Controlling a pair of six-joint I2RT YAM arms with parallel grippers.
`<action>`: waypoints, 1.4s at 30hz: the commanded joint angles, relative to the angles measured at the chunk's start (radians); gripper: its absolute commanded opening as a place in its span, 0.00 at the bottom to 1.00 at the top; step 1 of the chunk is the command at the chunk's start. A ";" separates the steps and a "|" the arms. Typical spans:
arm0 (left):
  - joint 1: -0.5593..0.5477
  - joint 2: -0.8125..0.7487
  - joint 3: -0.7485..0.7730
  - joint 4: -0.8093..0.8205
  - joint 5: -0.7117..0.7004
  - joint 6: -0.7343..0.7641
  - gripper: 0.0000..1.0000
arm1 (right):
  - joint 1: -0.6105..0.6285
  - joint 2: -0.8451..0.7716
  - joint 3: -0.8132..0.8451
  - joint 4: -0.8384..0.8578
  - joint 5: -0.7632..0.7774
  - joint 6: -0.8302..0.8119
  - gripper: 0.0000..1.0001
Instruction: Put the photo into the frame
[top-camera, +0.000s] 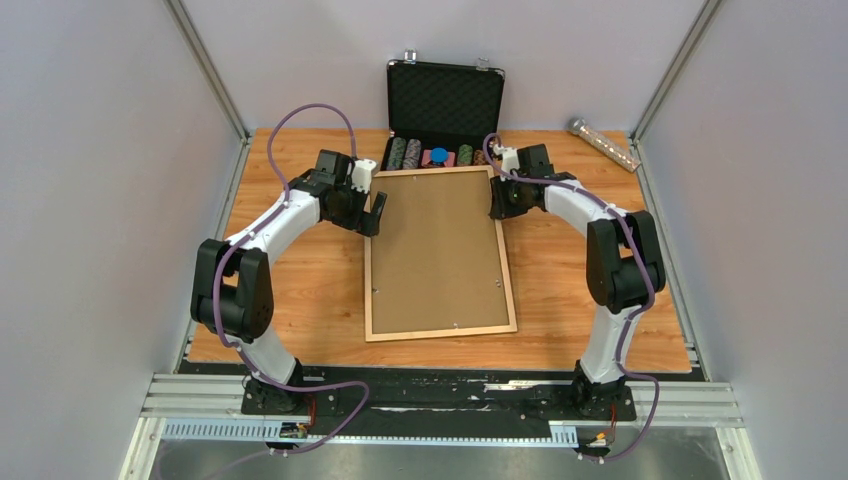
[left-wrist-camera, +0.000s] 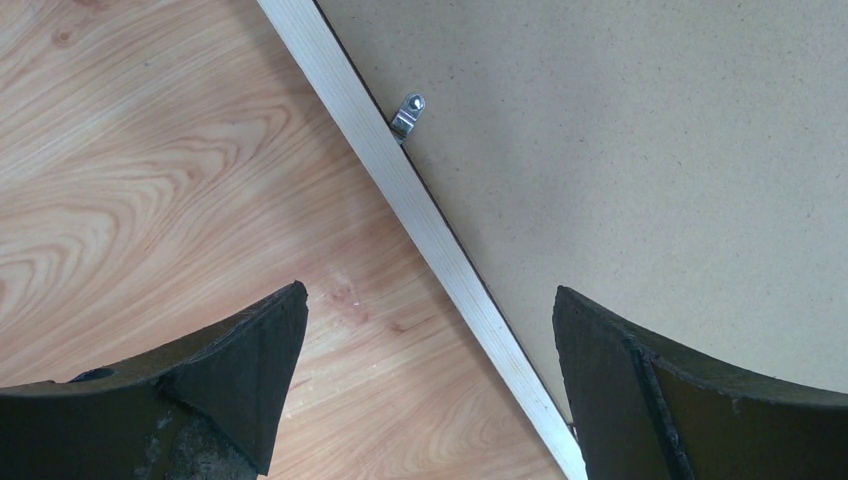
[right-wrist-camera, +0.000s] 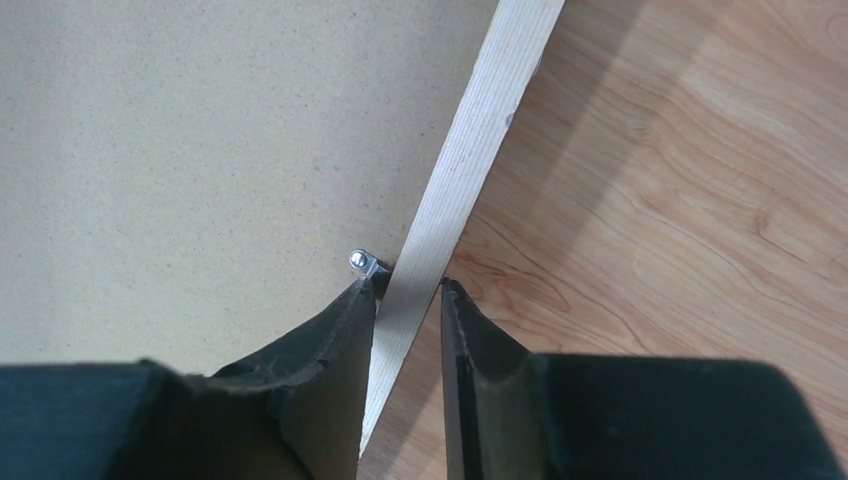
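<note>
The frame (top-camera: 440, 331) lies face down in the middle of the table, its brown backing panel (top-camera: 437, 250) facing up. The photo is out of view. My left gripper (top-camera: 378, 215) is open at the frame's far left rail. In the left wrist view its jaws (left-wrist-camera: 430, 290) stand wide, one finger over the table and one over the backing, astride the pale rail (left-wrist-camera: 360, 130). My right gripper (top-camera: 497, 207) is at the far right rail. In the right wrist view its fingers (right-wrist-camera: 410, 283) are on both sides of the rail (right-wrist-camera: 490, 120), beside a small metal clip (right-wrist-camera: 362, 262).
An open black case (top-camera: 444, 100) with poker chips (top-camera: 437, 155) stands just behind the frame's far edge. A clear tube (top-camera: 604, 143) lies at the back right corner. A metal clip (left-wrist-camera: 407, 113) sits on the left rail's inner side. Grey walls enclose the table.
</note>
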 joint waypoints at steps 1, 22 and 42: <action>0.010 -0.025 0.005 0.008 0.017 -0.009 1.00 | 0.000 -0.055 0.009 0.020 0.024 -0.033 0.33; 0.018 -0.038 -0.002 0.021 0.022 0.000 1.00 | 0.005 -0.385 -0.368 -0.024 -0.068 -0.072 0.65; 0.022 -0.027 -0.003 0.019 0.000 0.017 1.00 | 0.063 -0.483 -0.520 -0.060 -0.107 -0.073 0.67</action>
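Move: Back along the frame's right rail, about 16 cm behind the right hand, 1 cm to its left and slightly below, is the next metal clip. The right fingers now straddle that rail, with another clip about 1 cm left. The near rail's clip is some 25 cm back and 9 cm left; the frame's near right corner, 26 cm back and 2 cm right. From the left hand the next clip lies about 12 cm back, 28 cm right and 5 cm below. Opening its pinch on the right rail beside the far clip, the right hand comes free, hops up about 4 cm, then sweeps back some 15 cm along the rail towards the next clip while sinking to its starting height. It turns about 10 degrees counter-clockwise and ends with open fingers astride the rail at that clip. ##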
